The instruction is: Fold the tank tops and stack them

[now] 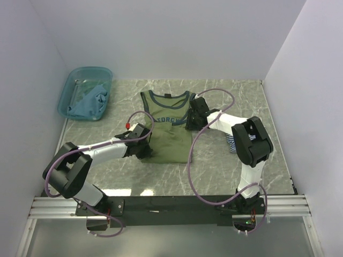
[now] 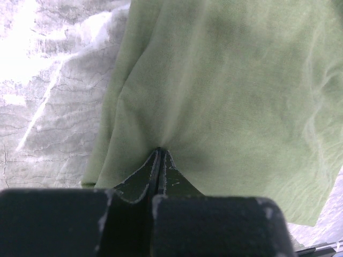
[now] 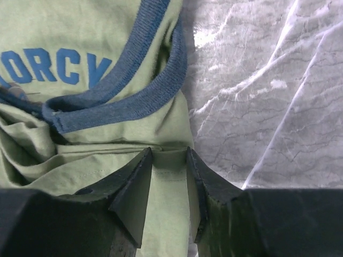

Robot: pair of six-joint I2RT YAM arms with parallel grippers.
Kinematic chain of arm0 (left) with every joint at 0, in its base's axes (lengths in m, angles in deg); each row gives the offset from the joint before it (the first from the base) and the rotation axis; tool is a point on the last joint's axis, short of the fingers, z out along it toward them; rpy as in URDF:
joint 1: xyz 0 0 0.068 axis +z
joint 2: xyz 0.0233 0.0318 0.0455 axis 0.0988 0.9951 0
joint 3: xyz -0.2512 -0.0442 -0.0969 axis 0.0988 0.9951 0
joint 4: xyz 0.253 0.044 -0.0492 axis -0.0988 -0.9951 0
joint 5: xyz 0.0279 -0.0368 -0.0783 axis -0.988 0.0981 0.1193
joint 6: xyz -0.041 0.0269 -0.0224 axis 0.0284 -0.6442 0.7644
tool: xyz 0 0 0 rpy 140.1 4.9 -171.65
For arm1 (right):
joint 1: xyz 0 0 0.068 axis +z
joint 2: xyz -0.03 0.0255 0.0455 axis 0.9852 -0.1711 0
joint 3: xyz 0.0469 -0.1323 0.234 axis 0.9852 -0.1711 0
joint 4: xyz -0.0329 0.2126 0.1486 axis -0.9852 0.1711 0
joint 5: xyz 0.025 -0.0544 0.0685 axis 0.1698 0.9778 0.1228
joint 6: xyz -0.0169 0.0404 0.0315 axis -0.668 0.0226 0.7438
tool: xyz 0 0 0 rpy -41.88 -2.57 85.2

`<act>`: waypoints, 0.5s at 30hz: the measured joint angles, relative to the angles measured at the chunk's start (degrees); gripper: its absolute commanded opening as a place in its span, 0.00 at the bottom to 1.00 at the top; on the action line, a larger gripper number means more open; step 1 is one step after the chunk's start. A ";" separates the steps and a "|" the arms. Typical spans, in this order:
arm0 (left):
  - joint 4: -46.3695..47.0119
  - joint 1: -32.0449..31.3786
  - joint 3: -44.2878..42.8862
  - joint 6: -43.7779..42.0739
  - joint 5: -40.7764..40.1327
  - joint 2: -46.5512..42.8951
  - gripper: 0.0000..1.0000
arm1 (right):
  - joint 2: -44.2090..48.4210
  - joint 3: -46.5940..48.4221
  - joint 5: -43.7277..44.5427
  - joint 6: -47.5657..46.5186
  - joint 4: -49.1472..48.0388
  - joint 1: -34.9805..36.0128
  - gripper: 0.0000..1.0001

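The olive green tank top [image 1: 169, 134] with dark trim and blue chest lettering lies flat mid-table, neck toward the back. My left gripper [image 1: 146, 151] is at its lower left edge. In the left wrist view it [image 2: 159, 152] is shut, pinching a fold of the olive cloth [image 2: 214, 80]. My right gripper [image 1: 189, 124] sits at the shirt's right edge below the armhole. In the right wrist view its jaws [image 3: 169, 152] stand open, astride the olive side hem [image 3: 80, 27]. A striped tank top [image 1: 231, 141] peeks out under the right arm. The teal-blue tank top [image 1: 92, 101] lies in the basin.
The translucent teal basin [image 1: 64, 99] stands at the back left corner. White walls close the table on the left, back and right. The marble tabletop [image 1: 241, 101] shows around the shirt. Purple cables loop from both arms over the work area.
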 measured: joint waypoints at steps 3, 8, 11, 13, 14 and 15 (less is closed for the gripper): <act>0.00 0.00 0.00 -0.02 0.00 0.00 0.00 | -0.35 0.00 -0.02 -0.17 0.02 0.02 0.22; 0.04 0.00 0.09 -0.02 -0.02 -0.09 0.01 | -0.33 -0.02 -0.07 0.04 -0.02 0.00 0.03; 0.07 0.00 0.11 -0.04 -0.02 -0.11 0.00 | -0.24 -0.02 0.07 0.07 0.07 0.00 0.01; 0.13 0.00 0.15 -0.07 -0.02 -0.13 0.00 | -0.13 0.00 0.42 0.02 0.22 0.00 0.00; 0.24 0.00 0.24 -0.07 -0.02 -0.20 0.01 | -0.09 0.11 0.66 0.00 0.50 0.00 0.00; 0.28 0.00 0.33 -0.07 -0.02 -0.26 0.00 | -0.07 0.37 0.94 -0.07 0.90 0.00 0.00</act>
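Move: The green tank top's folded-up hem has its right corner right at the right hand's open fingertips, perhaps 1 cm below. From there the blue lettering is some 8 cm left and 4 cm ahead, and a bunched crease lies about 8 cm left, level with the hand; the folded striped tank top is roughly 24 cm right and 4 cm back. For the left hand that hem corner is about 14 cm ahead and 17 cm right. The hem of the green tank top, close to its right corner, is pinched as the right fingers shut from not quite half open; the right hand stays in place, shifting less than half a centimetre. The left hand holds still with its shut fingertips on the cloth near the lower left corner, some 14 cm nearer the base. ##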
